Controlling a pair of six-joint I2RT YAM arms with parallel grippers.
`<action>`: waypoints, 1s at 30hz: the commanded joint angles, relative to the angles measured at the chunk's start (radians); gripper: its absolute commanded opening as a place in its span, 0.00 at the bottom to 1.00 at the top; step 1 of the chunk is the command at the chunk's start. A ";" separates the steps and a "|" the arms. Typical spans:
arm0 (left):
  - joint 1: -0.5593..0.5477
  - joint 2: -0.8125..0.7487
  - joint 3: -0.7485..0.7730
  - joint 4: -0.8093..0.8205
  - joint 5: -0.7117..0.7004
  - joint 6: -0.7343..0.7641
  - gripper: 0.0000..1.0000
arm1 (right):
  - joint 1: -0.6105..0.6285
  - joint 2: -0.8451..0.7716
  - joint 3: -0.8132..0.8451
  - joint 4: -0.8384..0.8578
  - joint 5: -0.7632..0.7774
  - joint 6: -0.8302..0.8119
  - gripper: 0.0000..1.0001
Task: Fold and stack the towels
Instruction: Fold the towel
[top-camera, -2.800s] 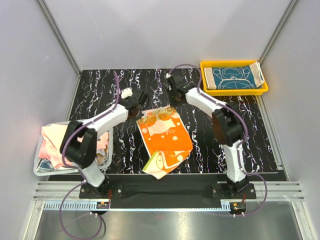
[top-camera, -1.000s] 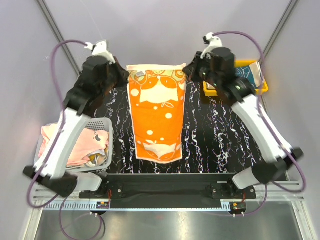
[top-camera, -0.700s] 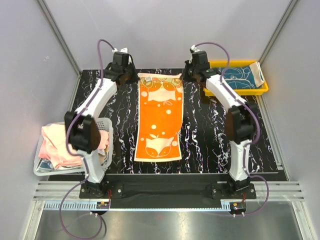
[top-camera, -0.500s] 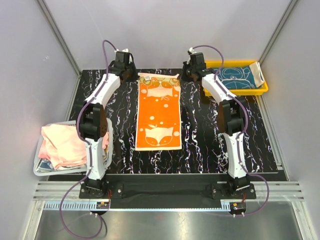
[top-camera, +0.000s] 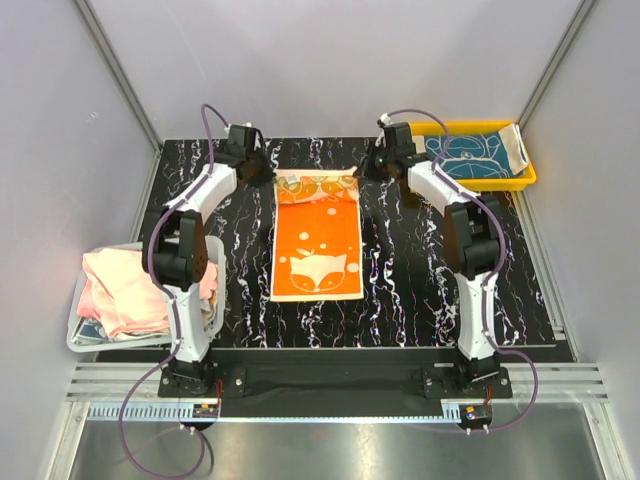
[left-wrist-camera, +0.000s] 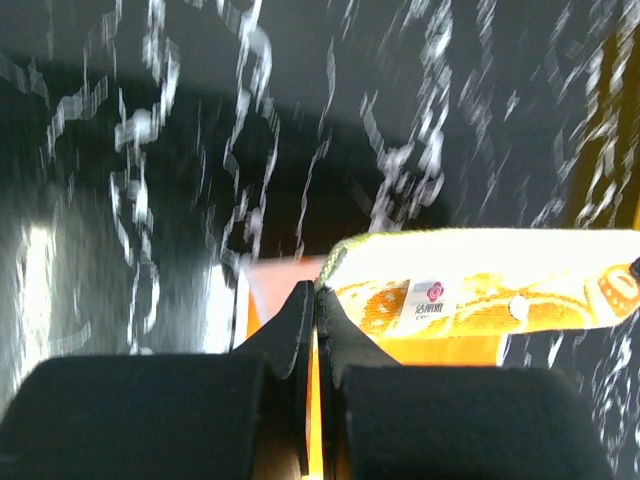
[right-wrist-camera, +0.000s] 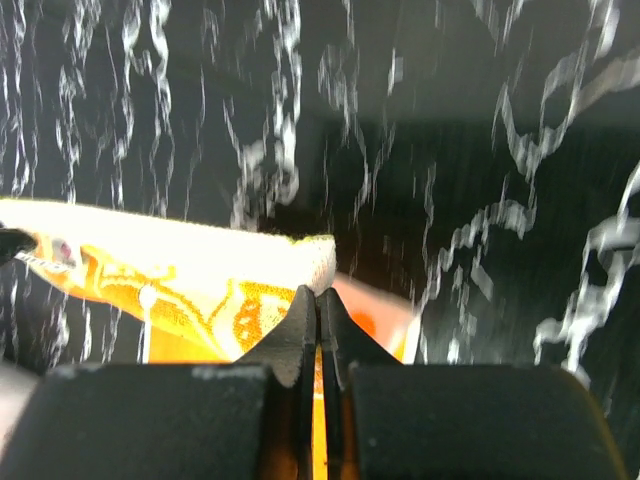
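An orange-and-cream towel lies lengthwise on the black marbled table, its near end flat and its far edge lifted and coming back over it. My left gripper is shut on the towel's far left corner. My right gripper is shut on the far right corner. A white label shows on the raised hem. A folded teal towel lies in the yellow tray. Pale pink towels fill the white basket.
The yellow tray sits at the table's far right corner. The white mesh basket stands on the near left corner. Grey walls with metal rails close in the table at the back and sides. Purple cables loop over both arms.
Both grippers came down from high up, laid the towel out on the table, and now draw its far edge back toward the near side; the towel looks shorter than half a second ago.
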 joint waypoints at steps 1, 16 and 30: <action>0.013 -0.134 -0.080 0.033 -0.058 -0.025 0.00 | -0.025 -0.174 -0.135 0.080 0.007 0.027 0.00; -0.090 -0.463 -0.531 0.056 -0.182 -0.057 0.00 | 0.117 -0.489 -0.618 0.120 0.098 0.061 0.00; -0.184 -0.604 -0.712 0.082 -0.217 -0.054 0.00 | 0.145 -0.644 -0.836 0.149 0.141 0.073 0.00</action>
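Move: Each hand holds one far corner of the orange towel, some 10 cm above the table; the towel's near edge has its middle about 39 cm back and 14 cm to the right of the left hand, and about 40 cm back and 13 cm to the left of the right. The fox face lies 9 or 10 cm short of that edge. From the left hand the laundry basket is about 41 cm left and 38 cm back; from the right hand the yellow tray is about 34 cm right and 6 cm ahead. Both arms draw the towel's pinched edge straight back towards its near edge, side by side and nearly level, the left about 18 cm and the right about 19, easing off at the end and finishing some 2.5 cm lower. The fingers stay shut on the two corners, holding the edge up and spread between them, while the wrists tip down only another 5 to 10 degrees. ##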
